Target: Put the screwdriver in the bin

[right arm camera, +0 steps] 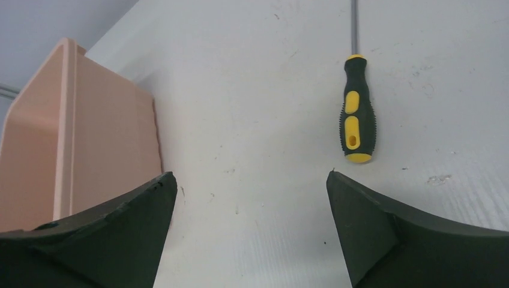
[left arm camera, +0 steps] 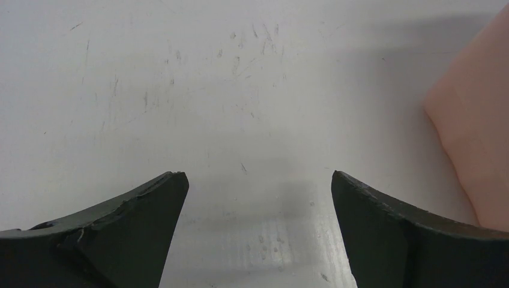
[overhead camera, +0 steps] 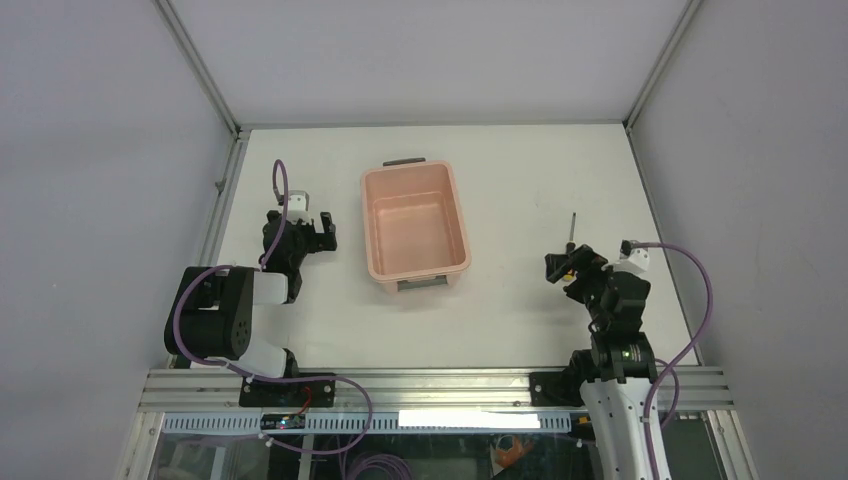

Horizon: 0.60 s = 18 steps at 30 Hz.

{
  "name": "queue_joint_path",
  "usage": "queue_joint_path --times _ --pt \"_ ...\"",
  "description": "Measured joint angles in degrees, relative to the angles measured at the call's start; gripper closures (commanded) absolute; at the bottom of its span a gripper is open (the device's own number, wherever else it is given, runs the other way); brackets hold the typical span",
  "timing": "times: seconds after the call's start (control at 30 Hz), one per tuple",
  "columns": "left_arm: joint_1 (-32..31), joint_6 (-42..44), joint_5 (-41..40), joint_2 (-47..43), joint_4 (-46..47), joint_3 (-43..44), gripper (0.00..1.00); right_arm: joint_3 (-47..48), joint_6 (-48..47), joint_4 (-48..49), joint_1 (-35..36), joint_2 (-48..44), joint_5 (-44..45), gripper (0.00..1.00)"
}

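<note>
The screwdriver [right arm camera: 357, 114] lies flat on the white table, black-and-yellow handle toward me, thin shaft [overhead camera: 573, 228] pointing away. My right gripper [right arm camera: 252, 177] is open and empty, hovering just short of the handle's butt, which lies a little right of the gap between the fingers. From above, the right gripper [overhead camera: 570, 268] partly covers the handle. The salmon-pink bin [overhead camera: 414, 222] stands empty at the table's middle, with a grey handle at each short end; its wall [right arm camera: 90, 138] shows left in the right wrist view. My left gripper [overhead camera: 312, 228] is open and empty, left of the bin [left arm camera: 480, 138].
Grey enclosure walls and aluminium posts [overhead camera: 200, 70] border the table at the back and sides. An aluminium rail [overhead camera: 430, 385] runs along the near edge by the arm bases. Purple cables [overhead camera: 690, 300] loop off both arms.
</note>
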Motion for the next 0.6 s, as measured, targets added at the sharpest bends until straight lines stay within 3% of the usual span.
queue_joint_path --times 0.17,0.37,0.47,0.6 --pt "0.0 0.0 0.0 0.0 0.0 0.0 0.01 2.1 0.4 -2.7 0.0 2.9 2.6 0.01" --pt "0.0 0.0 0.0 0.0 0.0 0.0 0.01 13.9 -2.3 -6.1 0.0 8.3 7.8 0.01" --pt "0.0 0.0 0.0 0.0 0.0 0.0 0.01 25.3 -4.6 -9.3 0.0 17.0 12.0 0.01" --pt "0.0 0.0 0.0 0.0 0.0 0.0 0.01 45.7 -8.1 -18.6 0.0 37.2 15.6 0.01"
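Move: The screwdriver lies on the table about 12 cm ahead of the right hand, some 8 cm to its right and 13 cm below, its shaft pointing outward. The bin's middle is about 15 cm ahead of that hand, 29 cm to its left and 8 cm lower. From the left hand, the screwdriver lies roughly 62 cm to the right, 3 cm nearer the base and 3 cm below. Lift the empty right gripper about 14 cm, starting gently and then fast. Shift it some 5 cm right as it rises, and late in the lift carry it about 5 cm forward, so it comes more nearly over the screwdriver but much higher. Turn it about 10 degrees clockwise, lower its left side about 15 degrees and tip the fingers a little further down, keeping them wide open. ##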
